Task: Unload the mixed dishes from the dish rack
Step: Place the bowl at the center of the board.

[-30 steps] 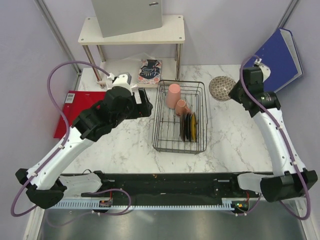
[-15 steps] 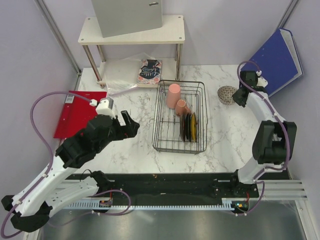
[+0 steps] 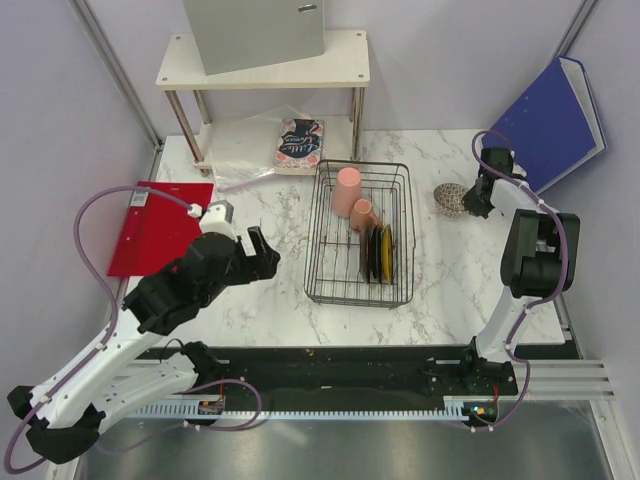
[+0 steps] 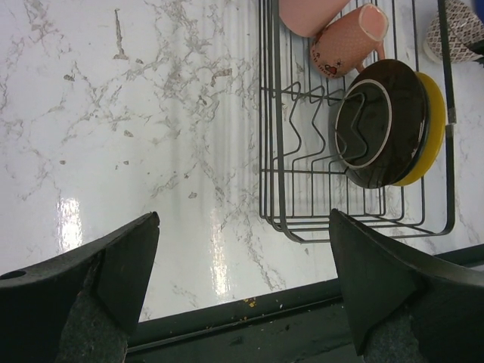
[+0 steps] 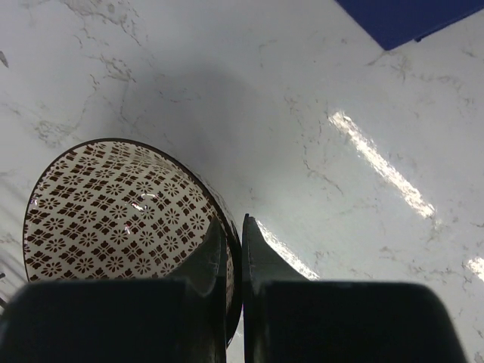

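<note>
The dish rack point(image 3: 312, 240) stands mid-table, also visible in the left wrist view point(image 4: 276, 151). Inside it lie a tall pink cup point(image 3: 347, 190), a small pink mug point(image 3: 364, 214) point(image 4: 349, 41) and upright dark plates point(image 3: 378, 254), one black point(image 4: 378, 125) and one yellow-edged point(image 4: 432, 113). The patterned bowl point(image 3: 450, 198) point(image 5: 113, 219) is tilted low over the marble, right of the rack. My right gripper point(image 3: 472, 200) point(image 5: 233, 227) is shut on its rim, one finger inside and one outside. My left gripper point(image 3: 262, 250) point(image 4: 246, 249) hangs open and empty, left of the rack.
A white two-tier shelf point(image 3: 265, 60) with a grey box point(image 3: 255, 30) stands at the back. A patterned book point(image 3: 300, 140) lies under it. A red folder point(image 3: 150, 225) lies at the left and a blue binder point(image 3: 555, 120) leans at the back right.
My right arm has folded down and lowered the bowl toward the table right of the rack. My left arm has drawn back from the rack toward the near left, still open.
</note>
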Robot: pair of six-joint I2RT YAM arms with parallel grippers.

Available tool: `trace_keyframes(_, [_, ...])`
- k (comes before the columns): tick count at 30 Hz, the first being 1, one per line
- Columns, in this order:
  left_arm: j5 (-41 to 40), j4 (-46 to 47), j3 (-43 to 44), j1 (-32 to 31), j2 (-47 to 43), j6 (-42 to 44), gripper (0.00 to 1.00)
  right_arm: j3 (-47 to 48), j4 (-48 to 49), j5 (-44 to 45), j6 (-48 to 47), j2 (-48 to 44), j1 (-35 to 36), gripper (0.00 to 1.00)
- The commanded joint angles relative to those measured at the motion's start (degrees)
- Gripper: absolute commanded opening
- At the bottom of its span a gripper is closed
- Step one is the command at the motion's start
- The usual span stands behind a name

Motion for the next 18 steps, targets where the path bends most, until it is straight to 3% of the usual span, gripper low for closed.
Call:
trace_keyframes(1, [-1.36,2.23,0.02,0.08,2.08,-2.58,0.99,0.97,7.84,0.27,-2.81,-0.01,-0.47,0.00])
trace_keyframes(10, [-1.97,2.58,-0.16,0.08,4.98,-3.11,0.99,1.14,8.81,1.16,-4.48,3.33,-0.56,0.00])
trace_keyframes(13, [-2.15,2.67,-0.42,0.17,4.98,-3.02,0.99,1.23,8.81,-0.08,-5.01,4.30,-0.65,0.13])
trace_keyframes(15, [-2.33,2.67,-0.42,0.17,4.72,-2.93,0.99,0.45,8.81,-0.17,-4.84,4.04,-0.56,0.26])
trace_keyframes(16, [-2.33,2.67,-0.42,0.08,4.72,-2.84,0.99,0.27,8.81,-0.43,-4.66,3.86,-0.65,0.37])
trace_keyframes(18, [-2.50,2.67,-0.60,0.08,4.55,-2.67,0.99,-0.52,8.81,-1.05,-3.96,2.73,-0.56,0.46])
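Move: The right hand already pinches the bowl's right rim, low over the marble tabletop; the spot where the bowl is to sit is about 5 cm left, 3 cm ahead and 5 cm below. The dish rack's middle is some 34 cm to the left and 9 cm back, the blue binder roughly 19 cm right and 16 cm ahead. From the left hand, that spot lies about 25 cm ahead, 58 cm right and 23 cm down. The right hand eases the bowl about 3 cm forward, then opens its fingers partway to free the rim. ##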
